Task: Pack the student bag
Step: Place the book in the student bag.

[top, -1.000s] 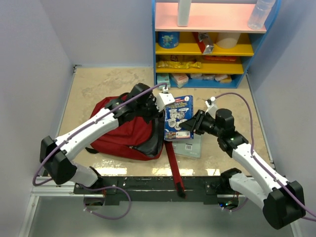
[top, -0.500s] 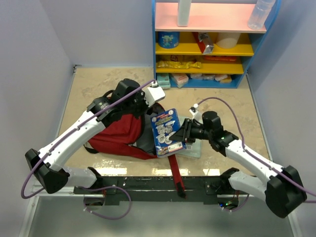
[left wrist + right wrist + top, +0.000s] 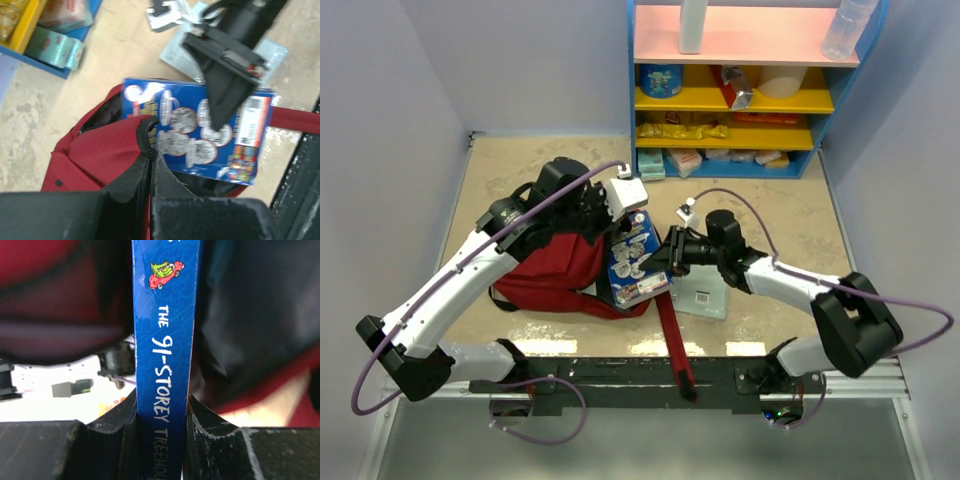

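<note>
The student bag [image 3: 545,272] is a dark-red backpack lying left of centre, its long red strap [image 3: 670,328] running toward the near edge. My left gripper [image 3: 613,232] is shut on the bag's black zipper edge [image 3: 146,140] and holds the mouth up. My right gripper [image 3: 667,257] is shut on a blue book [image 3: 635,262], clamped across its spine [image 3: 165,340]. The book [image 3: 200,135] tilts over the bag's opening, its far end at the dark lining [image 3: 250,315]. The lower part of the book's cover hides the inside of the bag.
A flat clear packet [image 3: 706,292] lies on the table right of the strap. A blue and yellow shelf unit [image 3: 740,90] with small boxes stands at the back. A black rail [image 3: 620,378] runs along the near edge. Walls close in both sides.
My right gripper has carried the book leftward and down to the bag's mouth. My left gripper has shifted left, still clamped on the zipper edge.
</note>
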Robot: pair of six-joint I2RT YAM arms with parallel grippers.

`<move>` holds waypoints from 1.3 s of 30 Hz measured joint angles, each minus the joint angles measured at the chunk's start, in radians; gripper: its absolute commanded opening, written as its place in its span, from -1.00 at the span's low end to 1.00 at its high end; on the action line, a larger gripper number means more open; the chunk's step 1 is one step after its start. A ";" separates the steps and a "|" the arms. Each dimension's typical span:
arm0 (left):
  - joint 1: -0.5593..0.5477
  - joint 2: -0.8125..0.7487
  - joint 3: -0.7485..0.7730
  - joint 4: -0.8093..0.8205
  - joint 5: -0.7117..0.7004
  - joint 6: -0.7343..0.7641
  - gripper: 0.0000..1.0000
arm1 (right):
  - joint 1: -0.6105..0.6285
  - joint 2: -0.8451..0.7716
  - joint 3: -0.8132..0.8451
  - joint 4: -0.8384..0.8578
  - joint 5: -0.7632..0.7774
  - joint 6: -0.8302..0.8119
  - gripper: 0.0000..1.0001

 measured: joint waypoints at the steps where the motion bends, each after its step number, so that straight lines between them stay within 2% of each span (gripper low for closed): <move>1: 0.000 0.000 0.001 -0.008 0.015 0.001 -1.00 | 0.000 0.035 0.019 0.037 -0.012 0.012 -1.00; 6: 0.000 0.003 0.017 -0.051 0.085 0.007 -1.00 | 0.000 0.187 0.097 0.263 -0.073 0.117 -1.00; 13: 0.000 0.017 0.021 -0.068 0.113 0.008 -1.00 | 0.023 0.365 0.163 0.555 -0.101 0.281 -1.00; 17: 0.001 0.024 0.021 -0.068 0.118 0.008 -1.00 | 0.088 0.426 0.212 0.563 -0.052 0.294 -1.00; 23: 0.001 0.025 0.021 -0.065 0.120 0.005 -1.00 | 0.195 0.424 0.261 0.457 0.135 0.228 -1.00; 26: 0.001 0.026 0.021 -0.057 0.119 0.002 -1.00 | 0.245 0.424 0.280 0.406 0.239 0.200 -0.84; 29: 0.001 0.026 0.021 -0.050 0.119 -0.007 -1.00 | 0.295 0.432 0.301 0.373 0.330 0.185 -0.55; 30: 0.001 0.026 0.021 -0.047 0.119 -0.010 -1.00 | 0.306 0.441 0.311 0.368 0.347 0.183 -0.30; 34: 0.001 0.026 0.020 -0.033 0.118 -0.031 -1.00 | 0.348 0.518 0.397 0.331 0.389 0.166 0.21; 36: 0.004 0.025 0.020 -0.034 0.107 -0.033 -1.00 | 0.361 0.545 0.435 0.303 0.396 0.145 0.38; 39: 0.015 0.020 0.020 -0.024 0.105 -0.039 -1.00 | 0.364 0.531 0.445 0.220 0.407 0.109 0.46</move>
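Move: Left of the right hand, which already grips the blue book by its spine, the bag's opening is centred about 9 cm away, 2 cm back and some 8 cm lower. The flap edge pinched by the left hand is about 11 cm to the right hand's left, 4 cm farther out and 13 cm higher. The pale folder lies about 11 cm right, 8 cm back and 14 cm down. From the left hand, the opening is roughly 6 cm back, 2 cm right and 21 cm below. Carrying the book into the bag, the right hand first lifts forward and left, rolling its left side up about 15 degrees, then pushes on left under the raised flap, sinking and levelling out, some 17 cm leftward in all. At the end its fingers open around the spine. The left hand keeps its pinch on the flap, easing back about 2 cm early on. ##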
